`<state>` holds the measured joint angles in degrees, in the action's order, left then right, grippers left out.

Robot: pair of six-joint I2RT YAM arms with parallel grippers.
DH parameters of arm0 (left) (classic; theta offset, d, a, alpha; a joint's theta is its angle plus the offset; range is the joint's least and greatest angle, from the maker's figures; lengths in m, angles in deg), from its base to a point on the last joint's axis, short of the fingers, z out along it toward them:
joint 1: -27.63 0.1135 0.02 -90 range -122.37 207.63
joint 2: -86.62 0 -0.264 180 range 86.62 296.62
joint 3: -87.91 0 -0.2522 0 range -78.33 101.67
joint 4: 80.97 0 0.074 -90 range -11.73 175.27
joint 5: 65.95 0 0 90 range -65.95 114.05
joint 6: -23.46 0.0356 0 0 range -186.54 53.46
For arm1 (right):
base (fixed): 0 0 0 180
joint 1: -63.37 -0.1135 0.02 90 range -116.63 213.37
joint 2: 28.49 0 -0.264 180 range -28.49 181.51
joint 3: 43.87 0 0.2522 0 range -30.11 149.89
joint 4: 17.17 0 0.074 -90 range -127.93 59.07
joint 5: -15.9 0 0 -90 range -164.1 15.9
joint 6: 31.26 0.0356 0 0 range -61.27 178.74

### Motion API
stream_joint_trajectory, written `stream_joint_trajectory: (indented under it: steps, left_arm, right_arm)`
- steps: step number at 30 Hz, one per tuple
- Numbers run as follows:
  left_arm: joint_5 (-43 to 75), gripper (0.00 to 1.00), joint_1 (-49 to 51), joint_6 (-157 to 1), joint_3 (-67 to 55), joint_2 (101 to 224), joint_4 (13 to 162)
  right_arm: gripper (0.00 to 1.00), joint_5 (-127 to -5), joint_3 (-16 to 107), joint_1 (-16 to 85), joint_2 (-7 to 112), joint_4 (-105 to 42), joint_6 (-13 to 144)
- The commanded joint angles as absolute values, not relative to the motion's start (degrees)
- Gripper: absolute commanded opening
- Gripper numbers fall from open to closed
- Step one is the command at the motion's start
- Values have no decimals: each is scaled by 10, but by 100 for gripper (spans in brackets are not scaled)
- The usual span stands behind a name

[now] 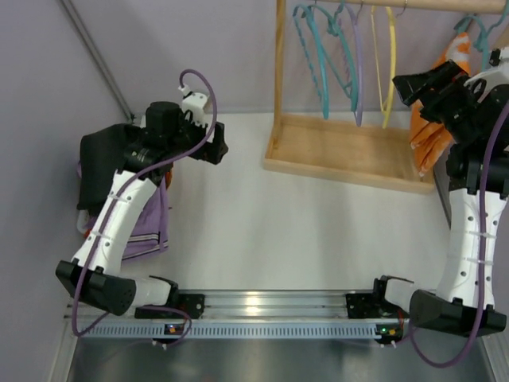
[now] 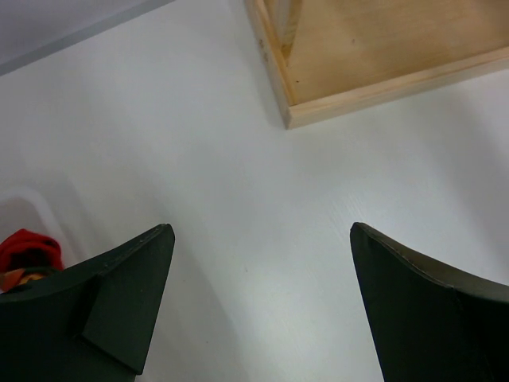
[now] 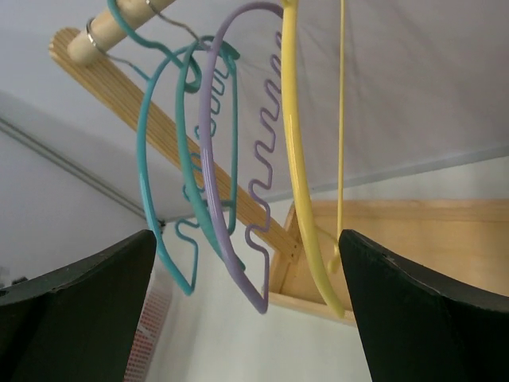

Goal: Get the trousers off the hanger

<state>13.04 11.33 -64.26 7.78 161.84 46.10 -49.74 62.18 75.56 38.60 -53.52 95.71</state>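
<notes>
The black trousers [image 1: 102,163] lie in a floppy heap at the table's far left, on top of a purple shirt and off any hanger. The thin yellow hanger [image 1: 390,73] hangs bare on the wooden rail. In the right wrist view the yellow hanger [image 3: 298,159] hangs just beyond my right gripper [image 3: 246,233], which is open with nothing between its fingers. My right gripper [image 1: 404,86] is raised beside the rack, pointing left at the hangers. My left gripper [image 1: 218,148] sits right of the trousers. In the left wrist view my left gripper [image 2: 261,228] is open over bare white table.
Teal hangers [image 3: 163,175] and a lilac hanger [image 3: 231,183] hang left of the yellow one. The wooden rack base [image 1: 342,151] lies on the table at the back. An orange-and-white garment [image 1: 433,131] hangs at the rail's right end. The purple shirt [image 1: 147,227] lies under the trousers.
</notes>
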Motion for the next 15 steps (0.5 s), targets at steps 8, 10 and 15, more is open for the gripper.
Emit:
stream_joint_trajectory:
  steps: [8,10,15]
  left_arm:
    - [164,98,27,-684,128,1683,459]
    - [165,98,18,-683,126,1684,459]
    - [174,98,13,-683,112,1677,460]
  right_arm:
    - [99,-383,544,760,251,-638,689]
    - [99,-361,504,760,221,-658,666]
    - [99,-321,427,759,183,-681,633]
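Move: Some 15 cm ahead of the open right hand, 2 cm to its left and about level with it, the empty yellow hanger is back on the rail. The purple hanger hangs about 9 cm left of the yellow one; the orange garment is 13 cm to the yellow one's right and a little lower. From the left hand, the black trousers on the pile lie roughly 35 cm left, 4 cm ahead, 22 cm below; the rack's near left corner is 13 cm ahead, 13 cm right, 30 cm below. Drawing back empty from the yellow hanger, the right hand goes about 10 cm towards the base, sinks some 8 cm, mostly late, and drifts left, rolling its left side down and turning a little to the left. The left hand, away from the trousers, travels 7 cm right and slightly down, easing to a stop. Both grippers stay wide open. ##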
